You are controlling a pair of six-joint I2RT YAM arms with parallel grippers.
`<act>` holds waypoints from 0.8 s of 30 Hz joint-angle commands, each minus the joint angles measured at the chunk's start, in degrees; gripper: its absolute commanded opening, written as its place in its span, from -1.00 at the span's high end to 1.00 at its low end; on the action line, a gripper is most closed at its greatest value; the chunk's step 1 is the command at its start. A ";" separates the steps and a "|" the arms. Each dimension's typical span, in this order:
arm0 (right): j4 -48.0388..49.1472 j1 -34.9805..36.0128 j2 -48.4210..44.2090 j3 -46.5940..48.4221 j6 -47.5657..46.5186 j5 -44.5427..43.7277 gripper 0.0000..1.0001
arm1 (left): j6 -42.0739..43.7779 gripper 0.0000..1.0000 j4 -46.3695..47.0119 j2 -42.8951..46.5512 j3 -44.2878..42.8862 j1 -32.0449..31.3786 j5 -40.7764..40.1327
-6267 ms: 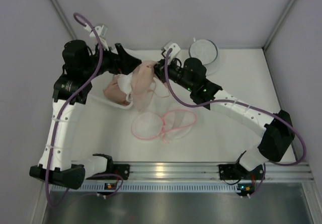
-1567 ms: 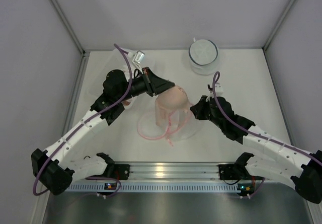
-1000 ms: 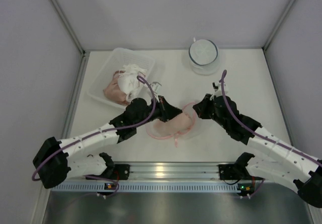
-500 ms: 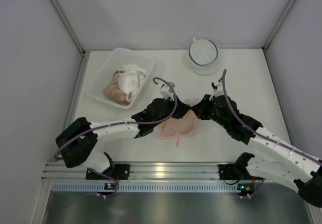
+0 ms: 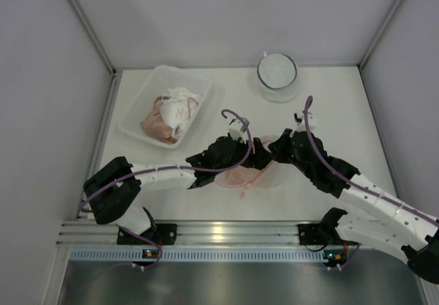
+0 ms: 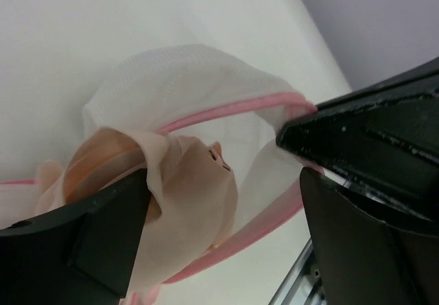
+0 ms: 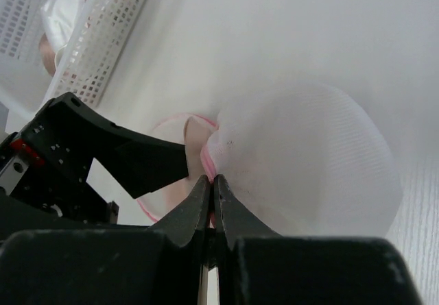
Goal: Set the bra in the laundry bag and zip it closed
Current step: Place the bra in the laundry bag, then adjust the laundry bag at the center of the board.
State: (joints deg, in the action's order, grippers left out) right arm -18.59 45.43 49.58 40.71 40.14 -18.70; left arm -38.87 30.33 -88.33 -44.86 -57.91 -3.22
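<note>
The laundry bag (image 5: 269, 177) is white mesh (image 6: 192, 79) with a pink zip rim (image 6: 230, 110), and it lies mid-table. My right gripper (image 5: 274, 152) (image 7: 213, 176) is shut on that rim and holds the mouth up. The beige bra (image 6: 188, 209) (image 5: 237, 177) lies bunched inside the mouth. My left gripper (image 5: 260, 159) (image 6: 219, 181) stands open around the bra, which rests against one of its fingers (image 6: 89, 240). In the right wrist view the mesh bag (image 7: 309, 161) bulges beyond my jaws, and a left finger (image 7: 130, 155) reaches into the opening.
A white perforated basket (image 5: 132, 122) (image 7: 103, 31) with other pale garments (image 5: 171, 112) stands at the back left. At the back right sits a round lidded container (image 5: 278, 72). Enclosure walls run close on both sides, and a metal rail (image 5: 226, 233) lines the near edge.
My left arm carried the bra down into the bag's mouth and pushed rightward, then its jaws opened and let the bra go. The right gripper kept its hold on the rim.
</note>
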 commanded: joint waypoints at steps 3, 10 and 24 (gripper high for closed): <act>0.75 0.54 0.52 1.74 0.20 -1.52 1.00 | 4.68 -0.96 -11.32 10.36 0.47 -0.19 -5.02; 1.80 0.63 1.65 1.30 0.20 -0.73 1.00 | 5.22 -0.96 -28.64 29.32 2.32 -0.10 -22.68; 3.03 0.71 2.80 1.65 -1.38 -0.02 1.00 | -9.38 -0.90 -31.12 22.25 11.29 15.99 -14.62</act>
State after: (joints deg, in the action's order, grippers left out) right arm -18.48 45.52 52.45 40.71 39.81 -18.76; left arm -46.17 -2.70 -64.47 -32.69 -41.95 -21.15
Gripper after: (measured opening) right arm 0.011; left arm 0.957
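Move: The bag's left rim, flat near the table, lies about 20 cm left of the left hand, 8 cm back and some 12 cm below; from the right hand it is roughly 21 cm left, 9 cm back and 12 cm below. The bra sits in the bag about 9 cm left of the left hand, 7 cm back and 9 cm down. The raised rim pinched by the right gripper is some 4 cm to the left hand's right, level with it. The basket's middle is about 37 cm left and 18 cm farther out, 8 cm lower. Open the left gripper the rest of the way so it comes free of the bra, and sweep it about 20 cm left in an arc, up some 9 cm and then down past its starting height towards the bag's left rim, reaching a little forward late and turning about 35 degrees counter-clockwise. Keep the right gripper shut on the raised rim, sinking only slightly. ##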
